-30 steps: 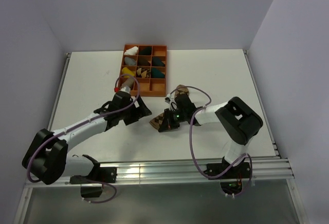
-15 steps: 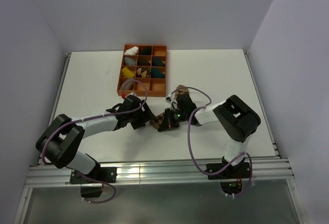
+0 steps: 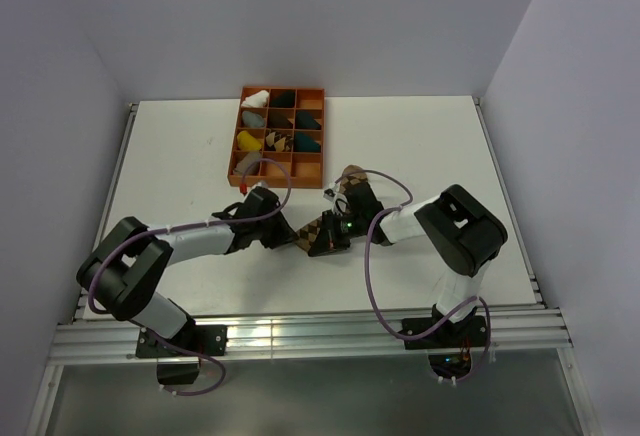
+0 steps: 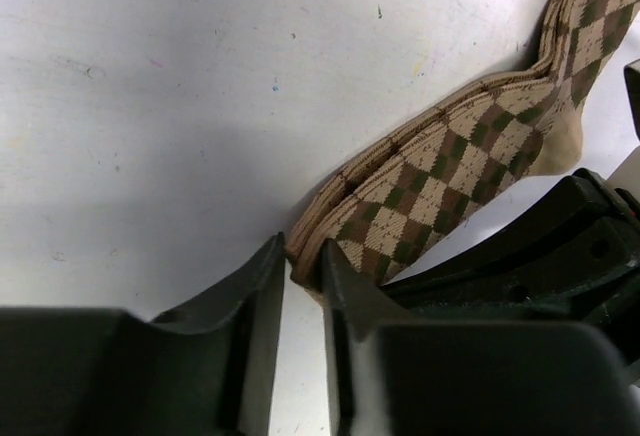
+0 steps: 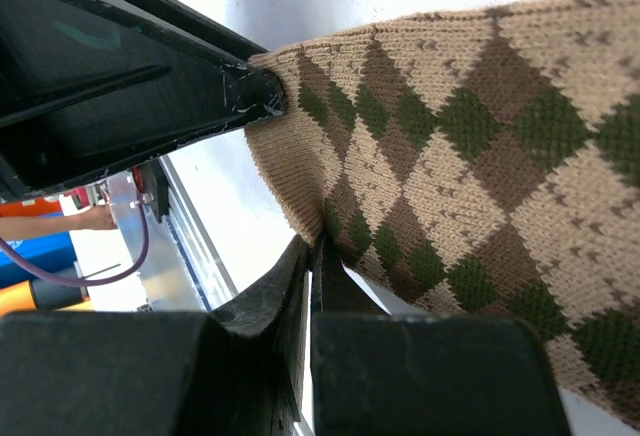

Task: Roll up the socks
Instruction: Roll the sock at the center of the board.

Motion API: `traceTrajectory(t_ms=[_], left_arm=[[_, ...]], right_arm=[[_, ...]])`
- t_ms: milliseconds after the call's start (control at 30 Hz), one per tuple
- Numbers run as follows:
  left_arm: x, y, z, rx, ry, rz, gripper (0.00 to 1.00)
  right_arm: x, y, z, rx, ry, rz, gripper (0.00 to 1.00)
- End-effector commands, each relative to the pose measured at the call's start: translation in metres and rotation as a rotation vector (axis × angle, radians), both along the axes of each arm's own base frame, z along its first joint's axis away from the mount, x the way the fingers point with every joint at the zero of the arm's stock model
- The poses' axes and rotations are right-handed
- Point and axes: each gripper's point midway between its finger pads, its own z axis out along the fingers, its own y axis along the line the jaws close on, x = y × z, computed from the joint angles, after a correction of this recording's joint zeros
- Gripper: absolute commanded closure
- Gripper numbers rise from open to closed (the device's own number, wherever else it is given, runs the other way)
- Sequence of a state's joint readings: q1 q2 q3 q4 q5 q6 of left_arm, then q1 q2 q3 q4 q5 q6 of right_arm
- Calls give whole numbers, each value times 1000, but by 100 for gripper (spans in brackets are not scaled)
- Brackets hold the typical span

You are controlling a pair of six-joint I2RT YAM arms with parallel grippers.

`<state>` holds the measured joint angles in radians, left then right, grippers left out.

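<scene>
The socks (image 3: 332,218) lie as a tan-and-brown argyle strip at the table's middle, running up to the right toward (image 3: 352,178). In the left wrist view, two stacked layers of the socks (image 4: 450,156) end between my left gripper's (image 4: 303,261) narrow jaws, which pinch the edge. That left gripper (image 3: 290,238) sits at the strip's near left end. My right gripper (image 5: 312,251) is shut on a fold of the socks (image 5: 450,136) from the near side. Its black body (image 3: 340,228) covers part of the strip.
An orange compartment tray (image 3: 323,136) with several sock bundles stands behind the arms, left of centre. The left gripper's black fingers (image 5: 150,86) fill the upper left of the right wrist view, close to the right gripper. A table rail (image 3: 300,331) runs along the near edge.
My left arm reached right to the socks' near end, and its jaws narrowed from wide open onto the edge. The right gripper stayed shut on the socks.
</scene>
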<state>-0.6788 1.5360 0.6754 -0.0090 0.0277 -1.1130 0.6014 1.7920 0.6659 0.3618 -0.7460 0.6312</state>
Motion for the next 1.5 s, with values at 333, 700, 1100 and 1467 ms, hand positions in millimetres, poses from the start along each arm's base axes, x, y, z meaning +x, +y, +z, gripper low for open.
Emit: traceTrajectory(t_ms=[333,700,1100,1467], left_arm=[[4,-5,3,70,42,-12,100],[8,-7,7,121,77,-36,100],[11,-13,13,146,110,-67,100],[9,-15,9,160,138,-85,100]], right_arm=[[18,-11,16,-36,-224,-33,80],[23,-18,55,-110,-650,-96,47],[21,-1,49,-318,-949,-101,45],[14,25,40,-425,-1040,-79,44]])
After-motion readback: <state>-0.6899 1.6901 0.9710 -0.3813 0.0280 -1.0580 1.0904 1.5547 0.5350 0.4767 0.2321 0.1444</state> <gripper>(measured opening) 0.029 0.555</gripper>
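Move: The cuff's far-left corner is right at the left fingertips, between the partly open pads, and lies about 6 cm left and 3 cm ahead of the right hand. The cuff's near-right edge is still held in the right fingers, at that hand's own point. From the right hand, the sock's toe lies some 20 cm ahead and 7 cm right, at about the same height; the orange box's middle is about 30 cm ahead and 9 cm left. Shut the left gripper on the cuff corner and keep it pinched nearly in place, tipping it about 15 degrees steeper down. Then open the right fingers to let go of the cuff, lift them about 5 cm and roll that wrist some 55 degrees, tipping the fingers further down. Lower them again, drifting slightly left, and end open over the cuff's near edge. ##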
